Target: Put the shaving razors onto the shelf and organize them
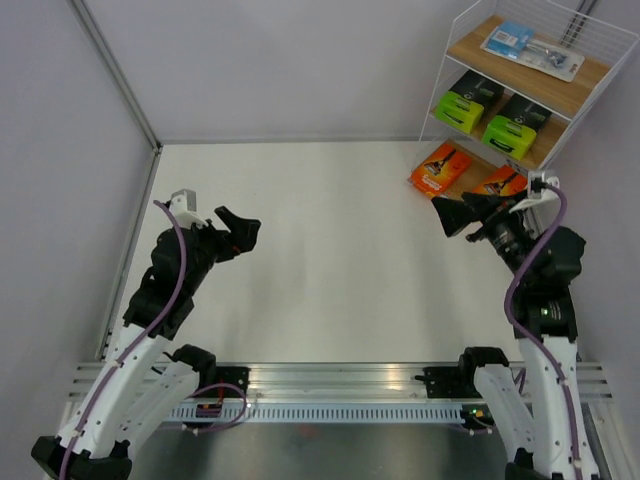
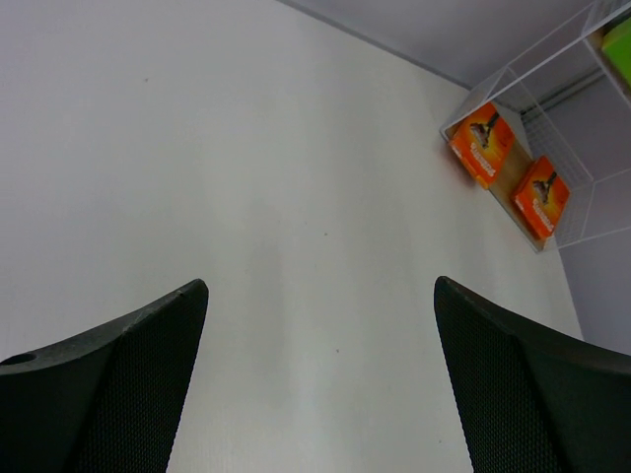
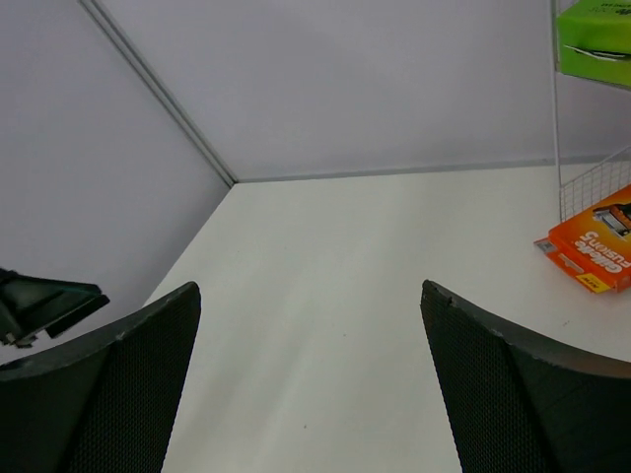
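Observation:
The shelf [image 1: 470,40], a white wire rack with three stepped wooden boards, stands at the far right. A blue-carded blister razor pack [image 1: 530,48] lies on its top board. Two black boxes with lime ends [image 1: 468,100] [image 1: 517,126] sit on the middle board. On the bottom board lie two orange cards [image 1: 440,168] [image 1: 500,182], which also show in the left wrist view [image 2: 482,144] [image 2: 541,196]. My left gripper [image 1: 240,232] [image 2: 320,283] hovers open and empty at the table's left. My right gripper [image 1: 462,212] [image 3: 311,286] is open and empty just in front of the bottom board.
A white table [image 1: 330,260] is bounded by grey walls at the back and left. An aluminium rail [image 1: 340,378] runs along the near edge between the arm bases. In the right wrist view an orange card [image 3: 596,251] and a lime box end [image 3: 595,30] sit at the right edge.

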### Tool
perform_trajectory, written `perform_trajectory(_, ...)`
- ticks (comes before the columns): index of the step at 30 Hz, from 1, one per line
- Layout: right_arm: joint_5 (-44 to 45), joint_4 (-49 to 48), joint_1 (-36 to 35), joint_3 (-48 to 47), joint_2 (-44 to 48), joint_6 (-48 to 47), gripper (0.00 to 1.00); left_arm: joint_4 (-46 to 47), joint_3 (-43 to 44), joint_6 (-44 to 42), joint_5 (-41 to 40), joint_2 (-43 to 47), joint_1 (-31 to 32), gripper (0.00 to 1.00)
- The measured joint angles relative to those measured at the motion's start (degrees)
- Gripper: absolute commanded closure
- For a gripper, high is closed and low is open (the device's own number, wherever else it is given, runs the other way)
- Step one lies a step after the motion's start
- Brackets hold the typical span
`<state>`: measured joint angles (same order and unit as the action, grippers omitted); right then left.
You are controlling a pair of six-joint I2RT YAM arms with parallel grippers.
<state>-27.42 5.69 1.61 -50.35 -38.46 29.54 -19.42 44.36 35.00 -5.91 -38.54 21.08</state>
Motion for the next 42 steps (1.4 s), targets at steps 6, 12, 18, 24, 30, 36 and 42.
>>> perform_trajectory(6, 0.1, 1.0, 0.0, 6.5, 16.4, 2.6, 0.02, 3.3, -3.3, -2.7, -1.6, -2.3, 0.0, 0.00)
perform_trajectory(12, 0.8, 5.1, 0.0, 10.7, 25.7, 2.5, 0.02, 5.7, -3.3, -5.4, -1.8, -4.7, 0.0, 0.00)
perform_trajectory(18, 1.9, 8.5, -1.6, 15.1, 27.0, 0.8, 0.02, 6.8, -3.6, -5.6, -2.3, -2.8, 0.0, 0.00)
perform_trajectory(24, 3.4, 12.3, -11.3, 17.6, 28.1, -2.3, 0.02, 7.6, -6.0, -6.5, -3.0, 0.6, 0.0, 0.00)
perform_trajectory(30, 6.4, 14.9, -14.1, 18.8, 31.1, -3.4, 0.02, 8.0, -10.5, -6.7, -2.8, 8.0, 0.0, 0.00)
perform_trajectory(36, 10.5, 15.7, -14.2, 25.0, 36.9, -1.6, 0.02, 8.3, -18.3, -5.4, -4.1, 16.3, 0.0, 0.00)
perform_trajectory(42, 11.8, 15.4, -14.2, 30.9, 37.2, 1.2, 0.02, 8.7, -24.1, -1.2, -5.8, 26.6, 0.0, 0.00)
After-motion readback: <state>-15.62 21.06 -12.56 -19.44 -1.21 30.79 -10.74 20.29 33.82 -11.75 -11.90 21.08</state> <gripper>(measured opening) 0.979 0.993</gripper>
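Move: Nothing is left to fetch, and both hands are empty. From the right hand, the blue-white razor pack on the top shelf lies about 28 cm ahead, 14 cm right and 16 cm above. The nearer green razor box is some 30 cm ahead, 20 cm right, 8 cm below; the nearer orange box is 30 cm ahead, 25 cm right, 33 cm below. From the left hand, the blue-white pack is about 30 cm ahead, 61 cm right and 27 cm above. Backing away from the shelf, the empty right hand draws back some 9 cm with its fingertips tipping up a little, then sinks about 17 cm over open table, fingers tipping down again. The left hand dips slightly forward, then eases back and left, ending about 5 cm lower with fingertips tilted up. Both grippers stay wide open and touch nothing. ##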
